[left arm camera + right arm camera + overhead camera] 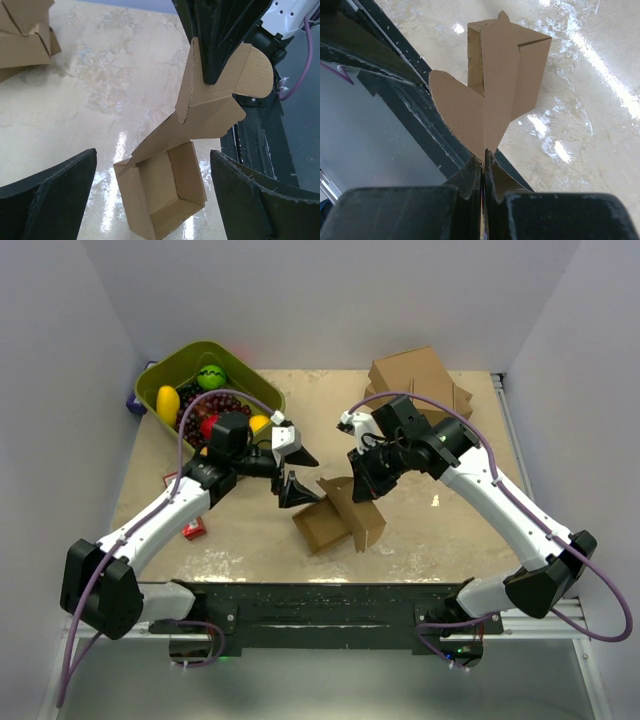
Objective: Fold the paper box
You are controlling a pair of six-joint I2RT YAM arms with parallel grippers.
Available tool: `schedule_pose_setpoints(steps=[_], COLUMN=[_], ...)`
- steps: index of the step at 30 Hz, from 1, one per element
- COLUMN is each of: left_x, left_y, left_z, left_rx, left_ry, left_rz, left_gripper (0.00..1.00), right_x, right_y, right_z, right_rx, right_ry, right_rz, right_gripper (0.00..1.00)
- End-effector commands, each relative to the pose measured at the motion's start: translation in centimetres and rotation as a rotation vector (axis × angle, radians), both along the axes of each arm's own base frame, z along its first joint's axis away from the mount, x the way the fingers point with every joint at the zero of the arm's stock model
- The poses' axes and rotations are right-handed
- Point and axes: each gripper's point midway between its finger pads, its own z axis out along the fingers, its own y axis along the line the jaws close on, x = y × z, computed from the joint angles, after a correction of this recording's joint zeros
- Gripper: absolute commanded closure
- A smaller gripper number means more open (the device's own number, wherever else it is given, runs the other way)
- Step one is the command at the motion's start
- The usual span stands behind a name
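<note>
The paper box (322, 525) is a small brown kraft tray held up in the air between the arms, its lid (362, 508) raised upright. My right gripper (362, 483) is shut on the lid's top edge. In the right wrist view the right gripper (483, 157) pinches that rounded flap, with the box (512, 70) hanging beyond it. My left gripper (293, 470) stands open just left of the box, touching nothing. In the left wrist view the left gripper (152, 156) points at the open tray (162, 192) from the side, and the lid (215, 107) rises toward the right arm's fingers (220, 45).
A green basket (165, 375) of toy fruit sits at the back left. A cluster of larger brown cartons (420, 380) stands at the back right, also showing in the left wrist view as cartons (22, 30). A small red object (194, 529) lies under the left arm. The black base rail (330, 602) runs along the near edge.
</note>
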Motion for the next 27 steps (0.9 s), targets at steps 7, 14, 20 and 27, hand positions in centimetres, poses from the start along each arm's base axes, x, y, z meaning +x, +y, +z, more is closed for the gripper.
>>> schedule_pose_setpoints(steps=[7, 14, 20, 27], left_x=[-0.1, -0.5, -0.4, -0.4], left_y=[-1.7, -2.9, -3.0, -3.2], left_z=[1.0, -0.7, -1.0, -1.4], left_rx=[-0.054, 0.018, 0.024, 0.035], left_ry=[0.032, 0.066, 0.064, 0.066], left_rz=[-0.067, -0.074, -0.063, -0.059], left_gripper=[0.04, 0.31, 0.59, 0.87], right_x=[-0.7, -0.3, 0.4, 1.2], right_y=[1.0, 1.1, 0.7, 0.1], right_z=[0.8, 1.0, 0.8, 0.3], right_rx=[0.064, 0.067, 0.039, -0.005], right_ry=[-0.009, -0.031, -0.067, -0.087], right_rz=[0.101, 0.095, 0.095, 0.051], right_gripper=[1.00, 1.00, 1.00, 1.00])
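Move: The lid panel's near edge lies about 4 cm to the right of the left hand, 1 cm back and 3 cm lower. The open box body hangs off that panel, roughly 6 cm back from the left hand, 2 cm right and 10 cm below. The right hand already pinches the panel's outer flap; from it, the edge is some 6 cm left, 1 cm ahead and 5 cm down. Left hand eases about 3 cm down and right, closing around the lid panel's edge; the right keeps its pinch. ##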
